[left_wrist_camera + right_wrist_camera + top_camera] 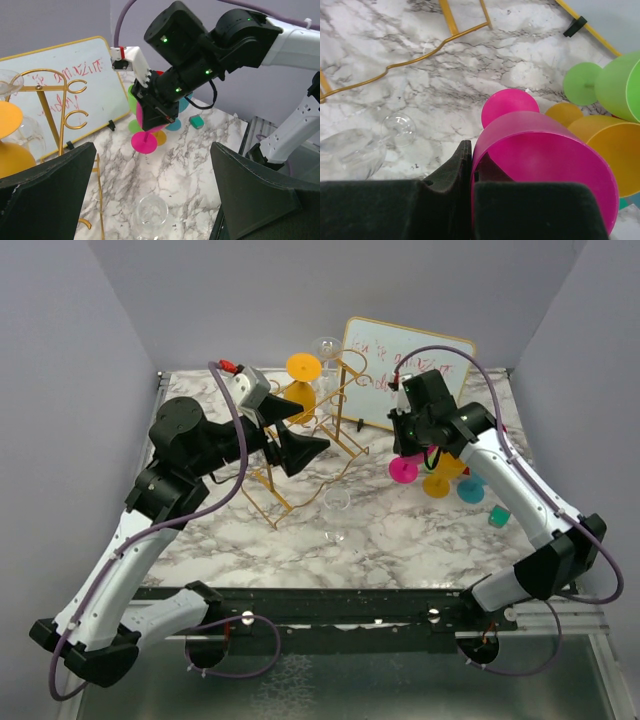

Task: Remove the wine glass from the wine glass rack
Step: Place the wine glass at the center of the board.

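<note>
The gold wire wine glass rack stands mid-table, also seen in the left wrist view. An orange wine glass and a clear one hang on it. My right gripper is right of the rack, shut on the rim of a pink wine glass, one finger inside the bowl and one outside; its foot is at the table, contact unclear. My left gripper is open and empty at the rack's front, jaws wide above a clear glass standing upright on the table.
A gold-framed whiteboard leans behind the rack. Green, yellow and teal glasses cluster by the right gripper. A small teal block lies further right. The clear glass stands in front of the rack.
</note>
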`<action>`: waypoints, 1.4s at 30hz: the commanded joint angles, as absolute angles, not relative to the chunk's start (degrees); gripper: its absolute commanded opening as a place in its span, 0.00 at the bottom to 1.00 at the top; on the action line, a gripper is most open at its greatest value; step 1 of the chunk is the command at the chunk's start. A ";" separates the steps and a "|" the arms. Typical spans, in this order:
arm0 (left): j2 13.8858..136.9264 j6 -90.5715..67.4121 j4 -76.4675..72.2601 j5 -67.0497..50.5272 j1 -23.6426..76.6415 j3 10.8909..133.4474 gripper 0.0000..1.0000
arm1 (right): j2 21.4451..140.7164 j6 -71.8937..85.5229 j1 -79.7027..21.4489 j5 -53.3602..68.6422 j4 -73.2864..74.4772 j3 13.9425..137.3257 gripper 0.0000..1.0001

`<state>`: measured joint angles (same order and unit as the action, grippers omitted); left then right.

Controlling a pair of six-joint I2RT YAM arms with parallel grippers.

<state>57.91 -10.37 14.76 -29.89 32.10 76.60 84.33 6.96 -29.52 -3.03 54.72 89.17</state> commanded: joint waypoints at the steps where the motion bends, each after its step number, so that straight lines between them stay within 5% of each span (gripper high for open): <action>1: 56.06 -10.09 16.09 -27.35 32.34 75.58 0.99 | 87.27 5.76 -30.13 -9.78 49.27 87.56 0.00; 28: 52.82 -12.61 15.47 -26.37 32.27 72.69 0.99 | 102.25 8.50 -29.97 -12.94 36.50 86.99 0.01; 35: 52.39 -12.44 15.47 -26.30 32.34 73.26 0.99 | 104.96 9.63 -29.84 -13.27 38.12 88.23 0.13; 42: 52.15 -12.39 16.40 -26.11 32.34 73.30 0.99 | 102.66 9.30 -29.38 -12.61 37.70 87.83 0.38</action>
<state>52.99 -11.97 15.99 -27.35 32.10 72.93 104.07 9.10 -29.63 -11.49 37.76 87.09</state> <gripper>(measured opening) 0.988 0.337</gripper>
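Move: About 10 cm ahead of the right hand, a centimetre to its right and 26 cm below is the bare table spot for the pink wine glass it already holds. Green stands 10 cm right of the spot and 2 cm farther out, yellow 10 cm right and 4 cm nearer; the rack's foot end lies 6 cm left and 3 cm beyond it. From the left hand the spot is roughly 20 cm ahead, 19 cm right, 46 cm down. Lowering the pink glass foot-first while carrying it outward, the right hand sinks about 11 cm and goes some 8 cm forward, into the gap between the rack's foot end and the green and yellow glasses. Its fingers keep their pinch on the bowl's rim on the way down, then, with the hand nearly stopped, open about a third and let go, still straddling the rim. ##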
